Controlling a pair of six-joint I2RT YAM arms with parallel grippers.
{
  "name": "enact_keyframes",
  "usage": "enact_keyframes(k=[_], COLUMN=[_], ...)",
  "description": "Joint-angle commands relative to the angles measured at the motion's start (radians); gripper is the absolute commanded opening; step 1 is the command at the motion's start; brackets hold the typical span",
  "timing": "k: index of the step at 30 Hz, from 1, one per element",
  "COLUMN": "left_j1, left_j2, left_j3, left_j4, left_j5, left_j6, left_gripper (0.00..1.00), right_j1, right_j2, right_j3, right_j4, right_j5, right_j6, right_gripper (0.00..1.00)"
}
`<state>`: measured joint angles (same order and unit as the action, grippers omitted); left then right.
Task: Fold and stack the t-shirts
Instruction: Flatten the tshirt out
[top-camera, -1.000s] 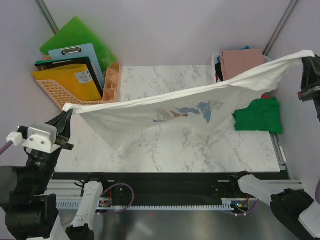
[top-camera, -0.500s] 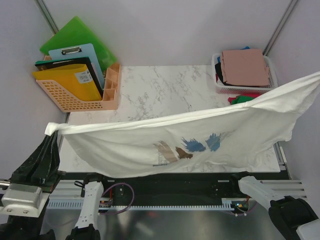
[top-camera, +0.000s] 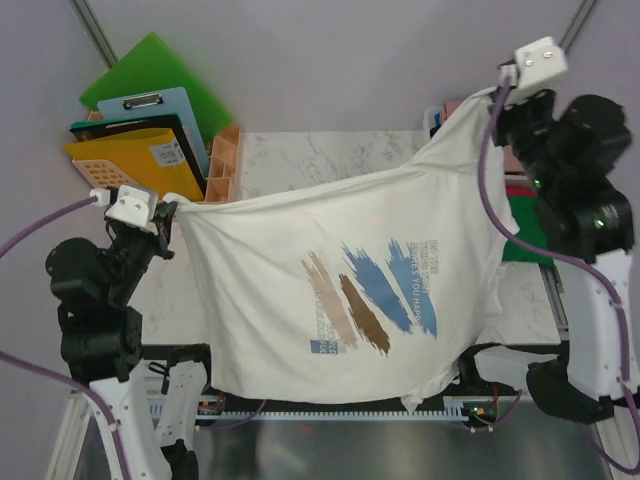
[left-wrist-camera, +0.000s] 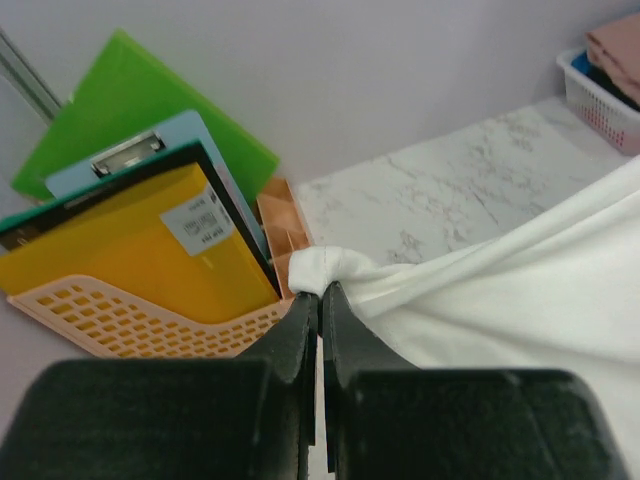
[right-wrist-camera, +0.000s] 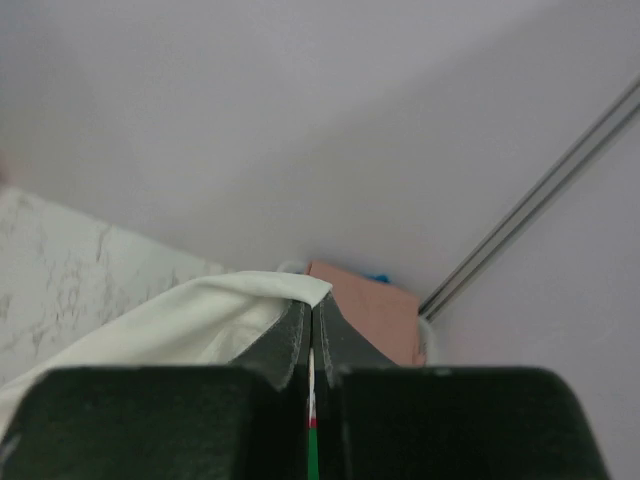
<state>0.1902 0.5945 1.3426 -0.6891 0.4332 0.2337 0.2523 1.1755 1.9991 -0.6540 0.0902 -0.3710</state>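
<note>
A cream-white t-shirt with a blue-and-brown print hangs spread out between my two grippers, print side up toward the top camera. My left gripper is shut on one bunched corner, close to the peach organizer. High at the back right, my right gripper is shut on the other corner. In the right wrist view a dusty-pink t-shirt lies just beyond the fingertips. A green t-shirt shows partly behind the right arm. The shirt's lower hem drapes over the table's near edge.
A peach organizer holding a yellow folder, a clipboard and a green board stands at the back left. A white mesh basket of clothes sits at the back right. Bare marble table shows behind the shirt.
The shirt has swung from a high, stretched band to a lower, spread sheet. My left gripper moved back toward the organizer. My right gripper came into view at the back right.
</note>
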Motion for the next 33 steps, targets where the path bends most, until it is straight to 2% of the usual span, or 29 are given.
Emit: enact_keyframes(k=[1, 8, 12, 18, 19, 20, 21, 22, 24, 27, 30, 33], left_j1=[0.006, 0.005, 0.0, -0.003, -0.003, -0.003, -0.003, -0.003, -0.006, -0.014, -0.014, -0.014], left_j2=[0.053, 0.211, 0.313, 0.386, 0.408, 0.419, 0.424, 0.427, 0.427, 0.43, 0.413, 0.335], left_j3=[-0.092, -0.224, -0.292, -0.413, -0.424, -0.431, -0.441, -0.466, -0.479, -0.488, -0.508, -0.539], left_j4=[0.14, 0.279, 0.332, 0.407, 0.41, 0.416, 0.446, 0.463, 0.477, 0.467, 0.444, 0.428], left_j5=[0.027, 0.035, 0.044, -0.02, -0.046, -0.066, -0.086, -0.103, -0.113, -0.129, -0.162, -0.156], left_j6=[0.038, 0.036, 0.035, 0.088, 0.092, 0.09, 0.084, 0.084, 0.082, 0.084, 0.113, 0.137], left_gripper=[0.02, 0.02, 0.02, 0.02, 0.06, 0.23, 0.53, 0.59, 0.64, 0.67, 0.68, 0.68], right_j1=[-0.004, -0.004, -0.005, 0.008, 0.021, 0.03, 0.041, 0.065, 0.093, 0.14, 0.168, 0.169], right_j2=[0.076, 0.306, 0.525, 0.752, 0.775, 0.797, 0.82, 0.823, 0.826, 0.82, 0.787, 0.707], right_j3=[-0.153, -0.272, -0.206, -0.073, -0.045, -0.042, -0.049, -0.089, -0.14, -0.181, -0.226, -0.296], right_j4=[0.099, 0.289, 0.349, 0.39, 0.396, 0.413, 0.445, 0.527, 0.631, 0.709, 0.706, 0.668], right_j5=[-0.004, 0.058, 0.127, 0.195, 0.209, 0.279, 0.316, 0.354, 0.524, 0.629, 0.652, 0.597], right_j6=[0.006, -0.039, -0.04, -0.023, -0.02, -0.02, -0.019, -0.025, -0.045, -0.036, -0.031, -0.023], right_gripper=[0.0, 0.0, 0.0, 0.0, 0.0, 0.01, 0.12, 0.46, 0.67, 0.8, 0.85, 0.87])
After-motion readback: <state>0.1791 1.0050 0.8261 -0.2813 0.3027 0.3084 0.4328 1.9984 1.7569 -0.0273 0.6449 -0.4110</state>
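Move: Both hands hold a corner of the white t-shirt high up. The left corner's landing spot is about 24 cm ahead of the left hand and 43 below, slightly left; beyond is the tan organiser, 36 ahead, with the folder crate 28 ahead, 15 left. The right corner's spot is 42 ahead of the right hand, 12 left and 56 below; the laundry basket is 38 ahead, 18 right, the green cloth 20 ahead, 22 right. Both hands, each still pinching its corner, swing the t-shirt forward and down over the table, tipping their fingers about 30 degrees downward: the right goes some 30 cm out and 32 down, the left about 15 out and 24 down, veering slightly left. Near the end of the swing both grippers open wide and let go of the cloth while still above the table; the right then turns clockwise and drifts several centimetres left, while the left barely travels on. ##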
